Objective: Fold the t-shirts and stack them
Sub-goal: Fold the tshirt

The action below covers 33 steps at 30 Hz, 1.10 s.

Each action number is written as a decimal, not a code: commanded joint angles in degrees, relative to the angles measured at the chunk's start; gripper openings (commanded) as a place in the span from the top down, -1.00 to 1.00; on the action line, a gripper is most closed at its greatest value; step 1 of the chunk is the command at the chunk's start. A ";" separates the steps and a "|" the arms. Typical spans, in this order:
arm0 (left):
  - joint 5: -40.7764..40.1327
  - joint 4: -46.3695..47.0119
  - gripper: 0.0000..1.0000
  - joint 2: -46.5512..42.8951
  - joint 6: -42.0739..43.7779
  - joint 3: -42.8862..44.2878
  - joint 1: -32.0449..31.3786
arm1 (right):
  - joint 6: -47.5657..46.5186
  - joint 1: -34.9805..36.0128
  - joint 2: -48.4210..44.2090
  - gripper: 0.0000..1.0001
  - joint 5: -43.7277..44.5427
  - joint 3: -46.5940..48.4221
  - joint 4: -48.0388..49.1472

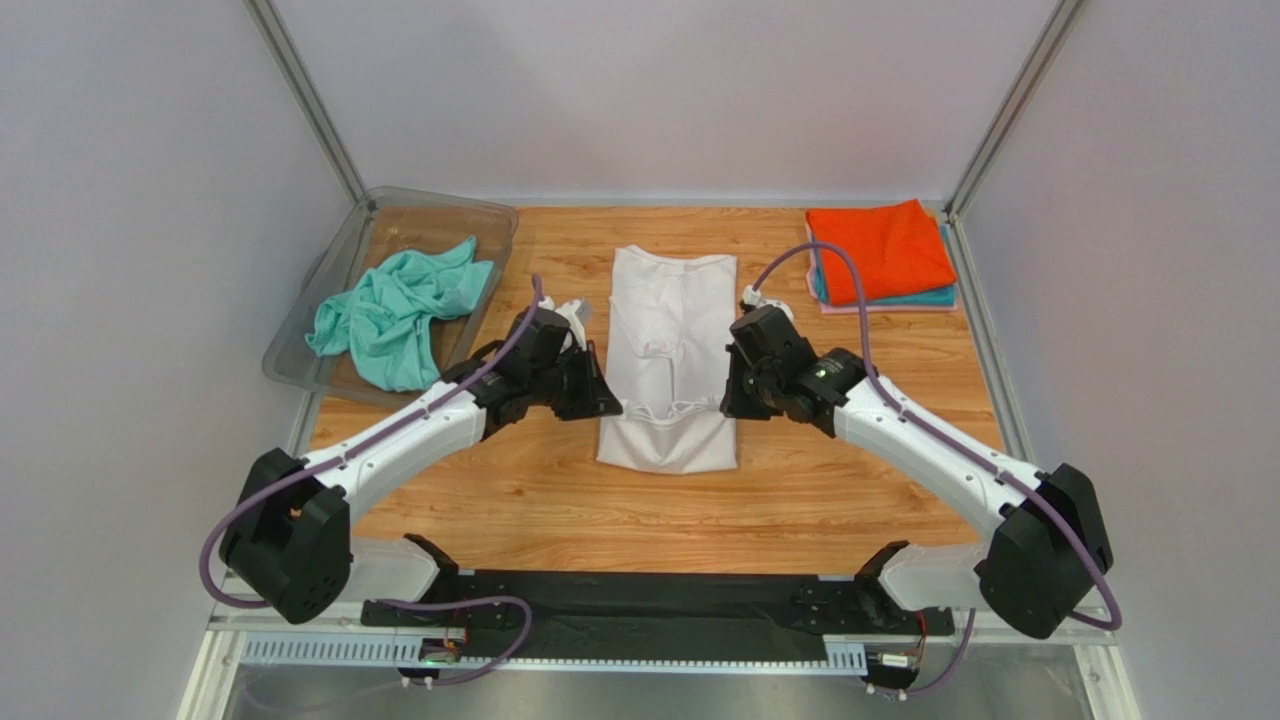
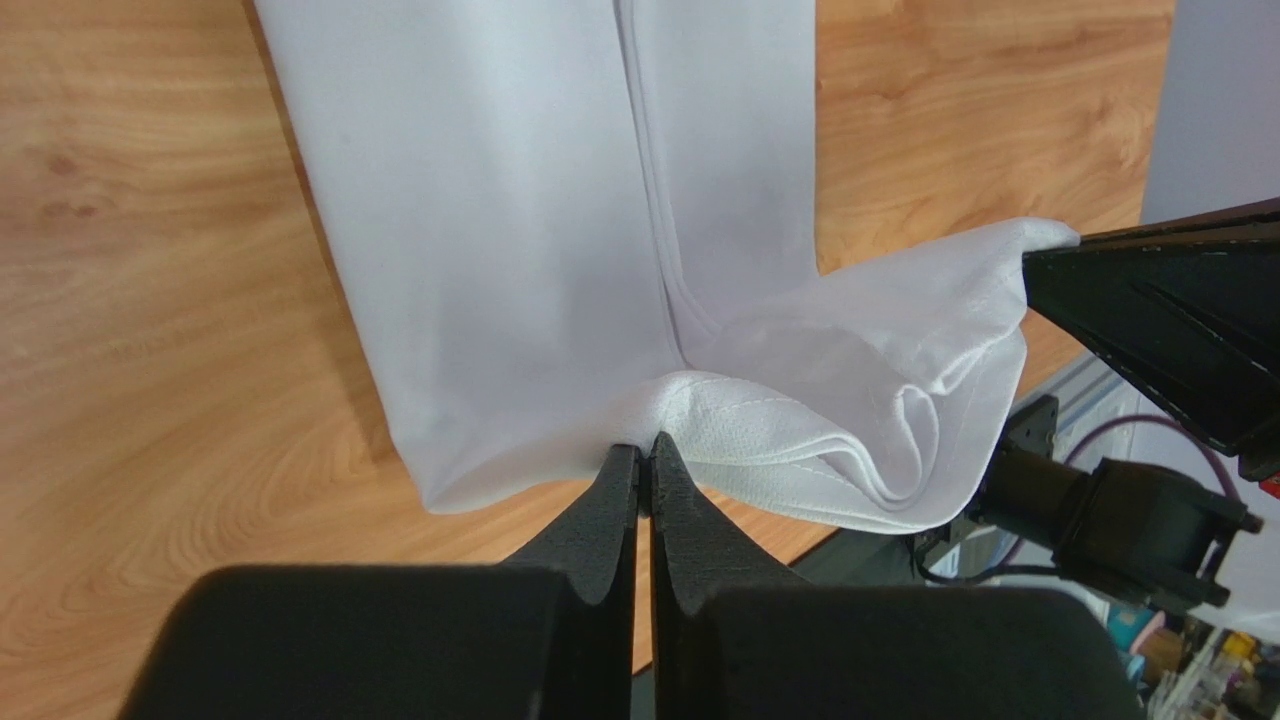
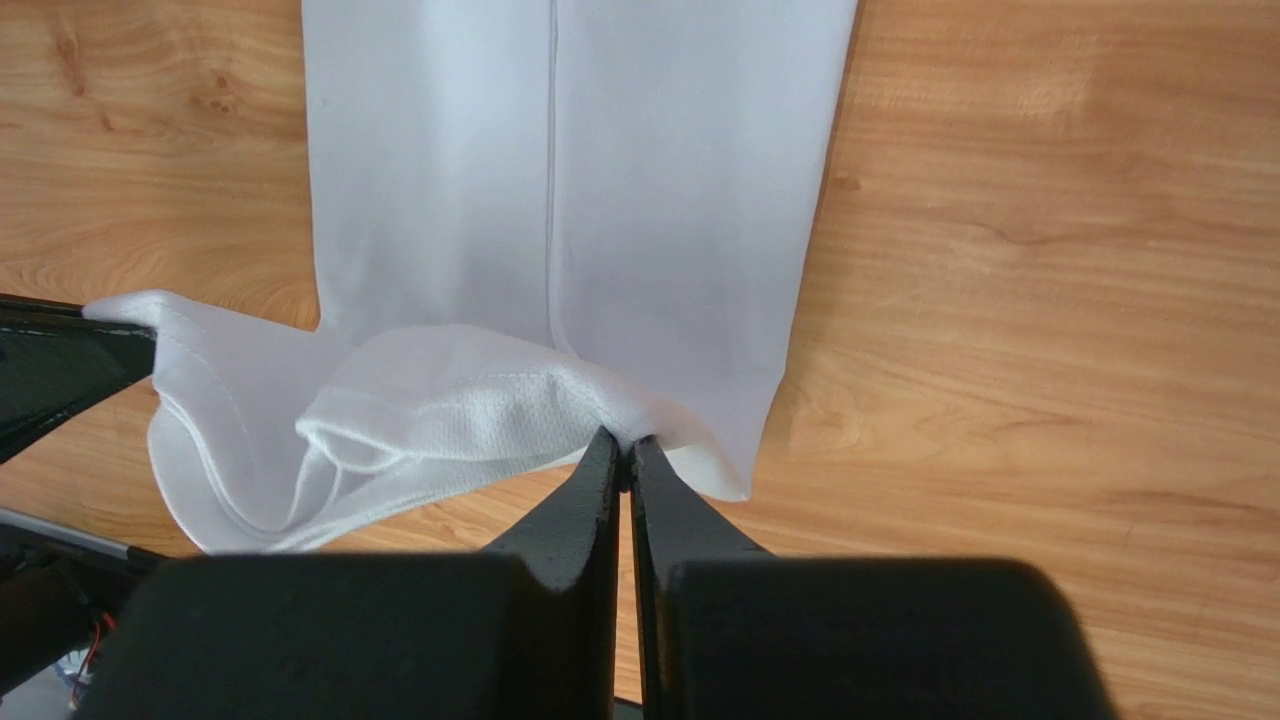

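Note:
A white t-shirt [image 1: 672,323] lies as a long folded strip down the middle of the wooden table. Its near end is raised off the wood and sags between my two grippers. My left gripper [image 2: 643,450] is shut on the stitched edge at the strip's left corner [image 1: 601,398]. On the opposite corner [image 1: 736,393] my right gripper [image 3: 622,443] pinches the same edge. The white t-shirt [image 2: 526,225] [image 3: 631,180] runs flat away from both wrists. A mint-green t-shirt [image 1: 394,311] is crumpled in the tray. An orange t-shirt [image 1: 881,248] tops a folded stack, a teal one [image 1: 909,300] under it.
The clear plastic tray [image 1: 451,222] stands at the back left, against the left wall. The folded stack sits in the back right corner. Grey walls and metal frame posts close the table on three sides. Bare wood [image 1: 842,495] shows in front of the white shirt.

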 commanded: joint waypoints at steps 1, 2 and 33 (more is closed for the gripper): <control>0.79 1.06 1.00 2.13 3.71 4.45 2.39 | -4.35 -2.56 1.43 1.00 0.81 3.84 2.82; 0.79 1.06 1.00 2.66 3.72 4.46 2.83 | -4.61 -3.01 1.87 1.00 0.81 4.20 2.82; 7.29 3.52 0.95 26.40 8.64 22.65 12.06 | -11.21 -16.11 22.53 1.00 -10.96 14.75 12.31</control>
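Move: The white t-shirt's flat upper part, over which its pinched hem is being taken, has its middle about 22 cm ahead of the left hand, 7 cm to its right and 11 cm below; from the right hand it lies some 22 cm ahead and 7 cm left, equally far down. The orange t-shirt on the stack is roughly 40 cm ahead and 26 cm right of the right hand; the teal t-shirt in the bin is about 25 cm ahead and 31 cm left of the left hand. The white t-shirt's hem, still pinched at its two corners, is carried forward over the shirt's flat upper part by both hands side by side, about 12 cm. They stay nearly level at first, then slow and sink towards the cloth, ending some 2 to 3 cm lower than they began. Fingers stay shut and the wrists hardly turn. ##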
